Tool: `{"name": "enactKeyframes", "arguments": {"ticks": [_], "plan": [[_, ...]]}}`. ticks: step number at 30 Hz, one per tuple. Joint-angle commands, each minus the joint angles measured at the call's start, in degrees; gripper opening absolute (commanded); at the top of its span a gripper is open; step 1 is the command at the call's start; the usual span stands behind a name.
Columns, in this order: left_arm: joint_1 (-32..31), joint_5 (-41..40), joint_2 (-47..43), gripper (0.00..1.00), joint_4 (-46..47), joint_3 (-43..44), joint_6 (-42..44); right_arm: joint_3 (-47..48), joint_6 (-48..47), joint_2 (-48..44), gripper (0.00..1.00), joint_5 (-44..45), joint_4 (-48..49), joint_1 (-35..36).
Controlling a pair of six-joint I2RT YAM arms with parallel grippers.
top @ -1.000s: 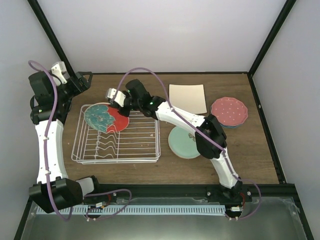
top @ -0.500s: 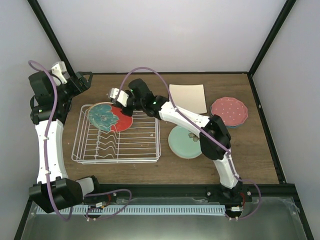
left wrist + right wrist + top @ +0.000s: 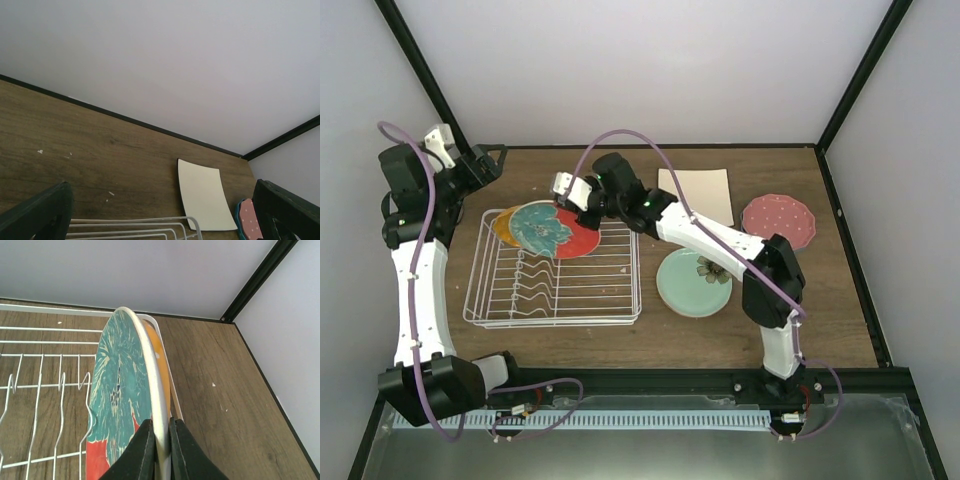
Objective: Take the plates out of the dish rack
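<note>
My right gripper point(image 3: 582, 207) is shut on the rim of the red-and-teal floral plate point(image 3: 550, 230), which it holds tilted above the far left end of the white wire dish rack point(image 3: 555, 302). In the right wrist view the jaws point(image 3: 160, 442) pinch the plate's white edge point(image 3: 117, 395). The orange plate point(image 3: 503, 226) stands in the rack behind it and also shows in the right wrist view point(image 3: 160, 367). My left gripper point(image 3: 485, 160) is open and empty, up at the far left corner, with its fingertips point(image 3: 37, 215) far apart.
The cream square plate point(image 3: 697, 196) lies at the far middle of the table and shows in the left wrist view point(image 3: 205, 197). The mint green plate point(image 3: 690, 284) lies right of the rack. The pink plate point(image 3: 778, 220) sits on a teal one at the far right.
My right gripper has lifted the floral plate and carried it to the right. The orange plate behind it has come into view. The left arm has not moved.
</note>
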Motion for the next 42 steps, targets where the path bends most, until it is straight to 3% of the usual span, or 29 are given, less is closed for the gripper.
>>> {"name": "enactKeyframes", "arguments": {"ticks": [1,11,21,42], "plan": [[0.38,1.15,-0.22,1.00,1.14,-0.51,-0.64,0.36,1.82,-5.51,0.01,-3.41,5.47,0.20],[0.38,1.41,-0.33,1.00,1.43,-0.67,-0.76,-3.36,3.85,-14.61,0.01,-5.89,3.09,-2.26],[0.35,2.14,0.55,1.00,3.64,-0.95,-2.58,-5.84,9.17,-24.16,0.01,-12.05,0.01,-11.07],[0.36,2.74,0.93,1.00,4.06,-0.78,-2.58,-6.37,34.97,-24.73,0.01,-21.11,3.64,-30.37]]}}
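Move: The right hand holds the red-and-teal plate by its rim, above the rack. The green plate, its likely goal, lies about 32 cm to the right, 9 cm back and 27 cm below; the cream board is some 33 cm right and 18 cm ahead, just as low. The orange plate stands in the rack about 12 cm left, 2 cm ahead and 15 cm lower. From the left hand, the green plate lies roughly 45 cm right, 13 cm back and 37 cm down. Rightward, slowly at first and almost level, then rising about 12 cm, the right hand carries the red-and-teal plate some 22 cm away from the orange plate. It draws back slightly during the rise, then swings forward towards the air above the cream board. The fingers keep their pinch on the rim while the wrist turns clockwise about 20 degrees and brings them up towards level. ##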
